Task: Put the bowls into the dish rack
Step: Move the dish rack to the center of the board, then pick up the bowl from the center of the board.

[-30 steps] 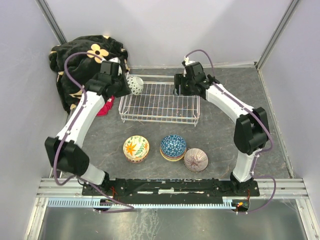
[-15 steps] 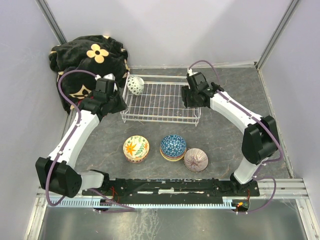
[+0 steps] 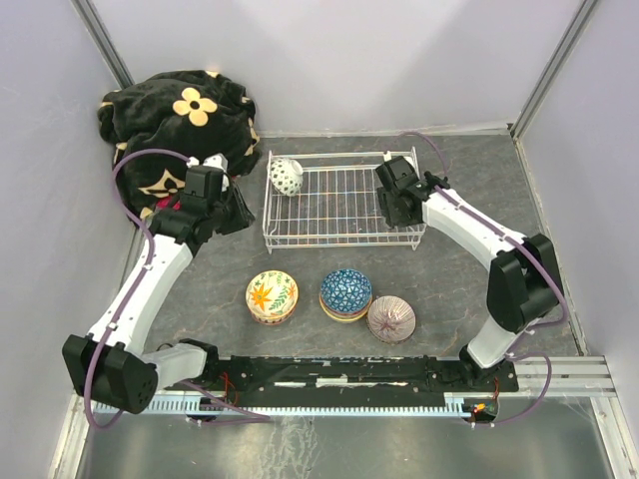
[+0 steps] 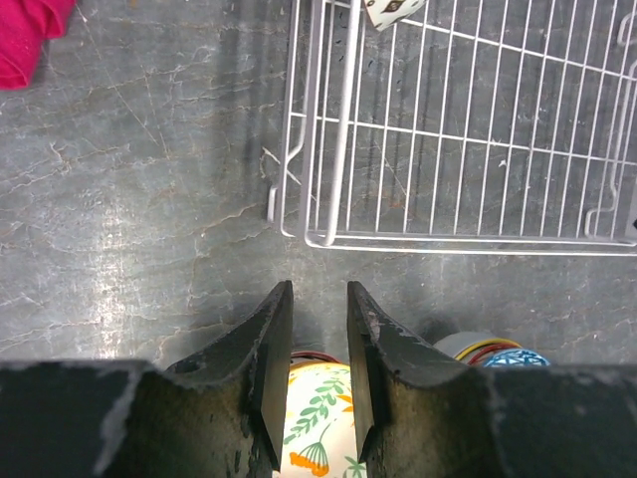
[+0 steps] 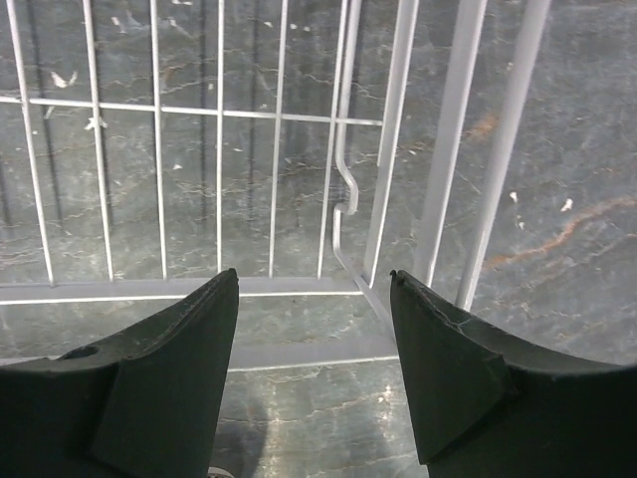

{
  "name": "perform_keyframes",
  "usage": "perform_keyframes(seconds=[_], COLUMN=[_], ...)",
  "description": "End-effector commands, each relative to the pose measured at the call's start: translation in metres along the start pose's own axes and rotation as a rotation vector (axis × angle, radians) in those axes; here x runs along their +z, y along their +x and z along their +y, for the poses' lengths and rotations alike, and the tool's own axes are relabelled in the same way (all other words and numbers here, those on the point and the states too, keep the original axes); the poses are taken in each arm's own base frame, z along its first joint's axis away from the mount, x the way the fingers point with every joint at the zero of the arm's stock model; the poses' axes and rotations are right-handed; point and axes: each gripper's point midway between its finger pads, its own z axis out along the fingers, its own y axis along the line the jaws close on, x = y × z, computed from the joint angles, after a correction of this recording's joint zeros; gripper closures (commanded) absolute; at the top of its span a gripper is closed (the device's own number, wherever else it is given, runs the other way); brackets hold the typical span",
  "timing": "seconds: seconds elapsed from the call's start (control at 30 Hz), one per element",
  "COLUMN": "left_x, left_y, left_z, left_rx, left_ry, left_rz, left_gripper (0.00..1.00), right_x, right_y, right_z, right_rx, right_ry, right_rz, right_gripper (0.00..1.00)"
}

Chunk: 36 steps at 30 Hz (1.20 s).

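The white wire dish rack stands at the back middle of the table. One black-and-white bowl lies in its far left corner. Near the arm bases sit a yellow floral bowl, a blue bowl stacked on another, and a purple-white bowl. My left gripper hovers left of the rack, jaws narrowly open and empty; in the left wrist view the yellow bowl shows below the gripper. My right gripper is open at the rack's right end, over its corner wires.
A black blanket with flower prints is bunched in the far left corner, with a pink cloth beside it. Grey walls close in both sides and the back. The arms' base rail runs along the near edge.
The dish rack has slid to the right along with my right gripper. My left gripper has pulled back from the black-and-white bowl toward the near left; the bowl stays in the rack.
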Motion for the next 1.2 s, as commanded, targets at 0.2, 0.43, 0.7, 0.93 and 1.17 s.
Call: perform_keyframes(seconds=[0.2,0.43,0.7,0.93,1.17], left_x=[-0.033,-0.055,-0.068,-0.055,-0.043], left_y=[0.01,0.038,0.118,0.141,0.134], left_z=[-0.062,-0.107,-0.151,-0.122,-0.087], left_rx=[0.116,0.207,0.384,0.416,0.436], left_ry=[0.192,0.295,0.353,0.198,-0.017], left_rz=[-0.039,0.019,0.129,0.143,0.117], left_gripper=[0.5,0.4,0.17,0.18,0.19], right_x=[-0.047,-0.107,-0.127,-0.135,-0.132], right_y=[-0.025,-0.044,-0.041,-0.041,-0.037], right_z=[-0.004,-0.012,-0.032,-0.038,-0.032], right_rx=[0.049,0.101,0.16,0.195,0.19], right_ry=[-0.139,-0.234,-0.196,-0.197,-0.232], right_rz=[-0.14,-0.294,-0.391,-0.443,-0.428], right_gripper=[0.21,0.0,0.01,0.01,0.0])
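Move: The left hand is empty: the flower-patterned bowl lies about 14 cm back and 6 cm to its right, some 17 cm lower. The blue bowl is 13 cm back and 21 cm right; the dish rack's middle is 4 cm ahead and 20 cm right. The right hand is at the rack's front right part, the rack's middle about 14 cm to its left, 3 cm ahead and 6 cm lower. Back and to the right, the left hand swings clear of the rack's left end, about 14 cm each way, turning clockwise and opening wide; it then eases left and slightly down over the gap between flower-patterned and blue bowls. The right hand comes free of the rack's right end, rising about 12 cm and drawing slightly back, its fingers tilting up and spreading fully. ##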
